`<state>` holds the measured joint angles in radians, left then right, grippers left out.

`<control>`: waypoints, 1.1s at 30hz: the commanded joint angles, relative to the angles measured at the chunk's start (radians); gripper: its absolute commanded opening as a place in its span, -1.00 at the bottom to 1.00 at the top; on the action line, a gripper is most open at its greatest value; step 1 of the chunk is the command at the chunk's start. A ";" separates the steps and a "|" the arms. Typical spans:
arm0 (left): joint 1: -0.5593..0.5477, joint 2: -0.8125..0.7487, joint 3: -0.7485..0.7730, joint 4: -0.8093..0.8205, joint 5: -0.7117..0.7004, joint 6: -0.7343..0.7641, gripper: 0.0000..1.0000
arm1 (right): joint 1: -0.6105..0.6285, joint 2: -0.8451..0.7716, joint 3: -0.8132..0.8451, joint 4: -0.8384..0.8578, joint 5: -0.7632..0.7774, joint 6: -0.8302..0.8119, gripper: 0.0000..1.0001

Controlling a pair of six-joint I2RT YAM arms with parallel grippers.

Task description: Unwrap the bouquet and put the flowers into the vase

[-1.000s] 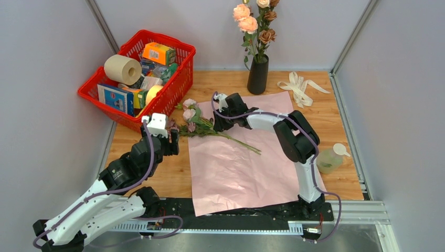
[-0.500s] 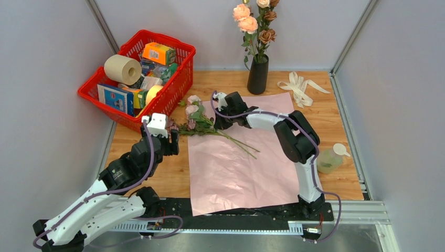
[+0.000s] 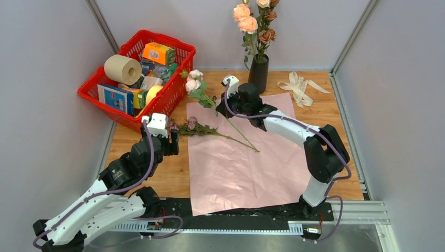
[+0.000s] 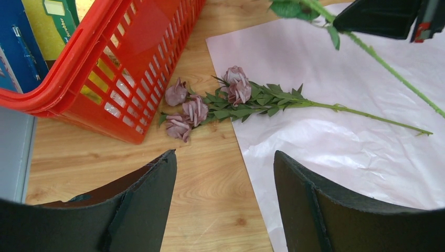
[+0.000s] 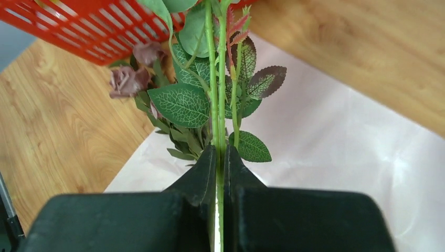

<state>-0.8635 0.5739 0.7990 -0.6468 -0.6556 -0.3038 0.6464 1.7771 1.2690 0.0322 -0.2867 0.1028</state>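
Observation:
My right gripper (image 3: 221,108) (image 5: 220,155) is shut on the green stem of a pale pink rose (image 3: 193,81) (image 5: 212,79), held above the paper's far left corner. The stem's lower end slants down over the paper. The bouquet's pink paper (image 3: 246,157) lies spread flat. A mauve rose stem (image 3: 191,125) (image 4: 194,107) lies across its left edge, blooms on the wood. The black vase (image 3: 257,75) stands at the back with several peach and brown roses (image 3: 254,21) in it. My left gripper (image 3: 170,140) (image 4: 225,163) hovers open just near of the mauve blooms, holding nothing.
A red basket (image 3: 139,79) (image 4: 131,63) full of groceries stands at the back left, close to the mauve blooms. A cream ribbon (image 3: 299,86) lies at the back right. A small pale plastic bottle (image 3: 330,158) stands at the right edge of the table.
The right gripper shut on the pale pink rose's stem and lifted it up and back toward the vase. The mauve stem stayed on the table. The left arm has not moved.

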 commanded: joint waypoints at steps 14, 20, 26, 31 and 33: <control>0.001 0.000 0.016 0.021 0.007 0.019 0.52 | -0.145 -0.295 -0.206 0.693 0.179 0.060 -1.00; 0.003 0.003 0.014 0.024 0.010 0.020 0.52 | -0.266 -0.278 -0.200 0.938 0.161 0.118 -1.00; 0.001 0.014 0.017 0.022 0.014 0.020 0.52 | -0.347 -0.187 -0.152 1.220 0.156 0.097 -1.00; 0.001 0.017 0.014 0.022 0.014 0.022 0.53 | -0.393 -0.081 -0.037 1.339 0.170 0.075 -1.00; 0.000 0.021 0.014 0.022 0.013 0.020 0.52 | -0.401 -0.016 0.035 1.391 0.170 0.064 -1.00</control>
<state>-0.8635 0.5869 0.7990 -0.6468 -0.6453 -0.3035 0.2653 1.6814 1.1740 1.2118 -0.1207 0.1818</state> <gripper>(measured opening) 0.761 0.026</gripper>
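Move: The right hand already holds the pale roses by their stems above the paper. The vase they are meant for, with the orange and brown flowers in it, stands about 20 cm ahead and 17 cm to the right, its middle some 3 cm below the hand. The mauve flowers lie about 3 cm back, 1 cm left and 14 cm below; the ribbon is about 20 cm ahead and 38 cm right, on the table. From the left hand the vase is roughly 37 cm ahead and 31 cm right. Keeping its shut grip on the rose stems, the right hand climbs nearly 30 cm, at first almost straight up off the paper and then sweeping about 20 cm right and 10 cm forward to come up at the near side of the vase, higher than its mouth. On the way the wrist tips the fingers up from their downward slant and swings them clockwise from left towards forward, some 75 degrees in all, bringing the stems from a slant to upright. ##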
